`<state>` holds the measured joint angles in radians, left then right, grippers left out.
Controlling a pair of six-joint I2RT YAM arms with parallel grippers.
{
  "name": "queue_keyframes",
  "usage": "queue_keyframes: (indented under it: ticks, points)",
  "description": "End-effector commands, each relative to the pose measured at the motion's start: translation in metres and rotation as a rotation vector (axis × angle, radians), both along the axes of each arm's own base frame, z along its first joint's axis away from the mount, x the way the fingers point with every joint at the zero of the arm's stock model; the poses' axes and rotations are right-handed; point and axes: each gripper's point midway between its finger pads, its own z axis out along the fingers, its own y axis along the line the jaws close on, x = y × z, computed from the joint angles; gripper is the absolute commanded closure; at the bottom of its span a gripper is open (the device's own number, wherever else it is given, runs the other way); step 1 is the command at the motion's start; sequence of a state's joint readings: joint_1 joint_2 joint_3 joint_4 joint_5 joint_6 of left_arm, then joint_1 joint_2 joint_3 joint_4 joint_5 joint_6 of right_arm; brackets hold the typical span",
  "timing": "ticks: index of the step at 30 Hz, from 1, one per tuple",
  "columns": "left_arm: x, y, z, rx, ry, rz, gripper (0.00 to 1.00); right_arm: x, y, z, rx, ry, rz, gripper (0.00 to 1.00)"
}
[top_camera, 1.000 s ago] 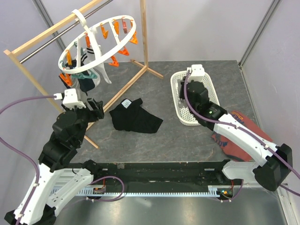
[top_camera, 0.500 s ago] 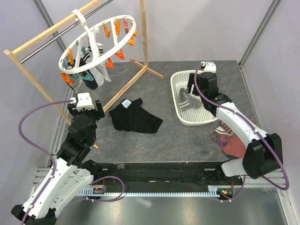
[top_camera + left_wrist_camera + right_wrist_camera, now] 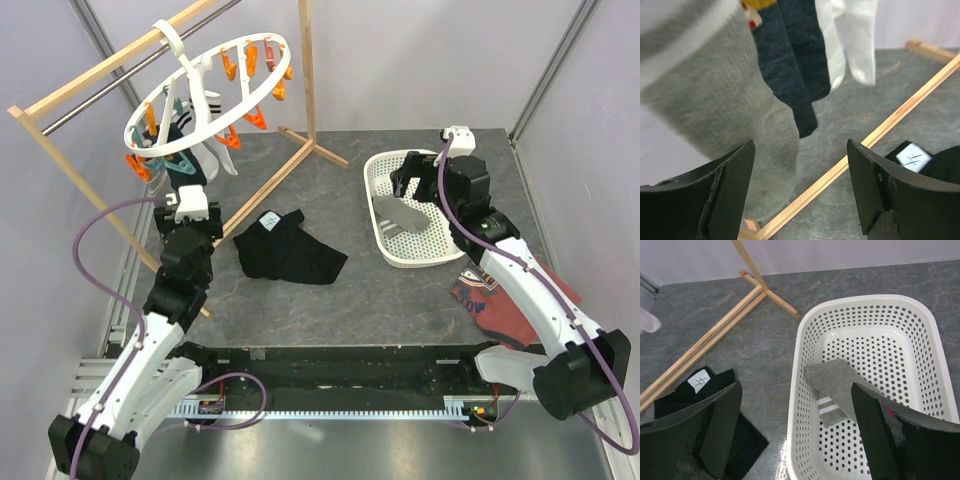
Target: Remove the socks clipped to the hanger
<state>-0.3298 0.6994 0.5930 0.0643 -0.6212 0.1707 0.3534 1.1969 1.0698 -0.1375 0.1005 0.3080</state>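
Note:
The round white hanger [image 3: 205,100] with orange and teal pegs hangs from the wooden rail. Socks are clipped at its near-left side [image 3: 190,160]. In the left wrist view a grey sock [image 3: 725,115], a dark navy sock [image 3: 795,65] and a white sock [image 3: 855,35] hang close ahead. My left gripper [image 3: 188,190] [image 3: 800,195] is open just below them, with the grey sock's toe by its left finger. My right gripper [image 3: 413,188] [image 3: 795,430] is open and empty above the white basket. A grey sock with white stripes [image 3: 400,212] [image 3: 840,390] lies in the basket.
The white perforated basket [image 3: 385,235] [image 3: 805,330] sits at the right. A black garment [image 3: 290,248] [image 3: 700,390] lies mid-table. A red-brown shirt [image 3: 500,290] lies by the right arm. The wooden frame's foot rails [image 3: 270,170] [image 3: 890,125] cross the floor under the hanger.
My left arm has reached forward and up under the hanging socks. My right gripper has drawn back to the right over the basket, and the grey striped sock now lies flat inside.

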Motion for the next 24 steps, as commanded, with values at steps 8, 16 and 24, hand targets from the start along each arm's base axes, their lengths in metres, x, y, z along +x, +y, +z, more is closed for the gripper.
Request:
queue_keyframes:
  ticks: [8,16,24]
  points:
    - [0.037,0.002,0.041,0.047,-0.039,-0.001,0.28,-0.021,0.008,0.051,0.067,-0.123,0.079,0.02]
    - [0.037,-0.033,0.035,0.014,0.043,-0.207,0.98,-0.017,0.013,0.045,0.072,-0.109,0.093,0.02]
    - [0.004,-0.052,0.031,-0.125,0.047,-0.329,0.98,-0.021,0.02,0.044,0.111,-0.119,0.126,0.02]
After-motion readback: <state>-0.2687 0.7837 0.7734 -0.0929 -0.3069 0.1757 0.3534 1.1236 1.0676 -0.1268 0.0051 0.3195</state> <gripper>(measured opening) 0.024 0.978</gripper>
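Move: The grey sock hangs right by the left hand, its middle about 3 cm ahead, 4 cm to the left and 3 cm higher. From that hand, a dark blue sock hangs about 9 cm ahead, 2 cm left and 3 cm up, and a white sock some 12 cm ahead, 3 cm right and 3 cm up. From the right hand, over the basket, the grey sock is roughly 42 cm left, 3 cm back and about level. At the grey sock's lower part, the left hand's open fingers reach about 4 cm forward, dipping slightly and then rising, and shut almost completely. Still closed, the hand then draws some 4 cm right and 2 cm back, turning about 15 degrees clockwise; no cloth can be seen between the fingertips. The right hand, open and empty, rises about 3 cm and backs off 2 cm over the basket. ##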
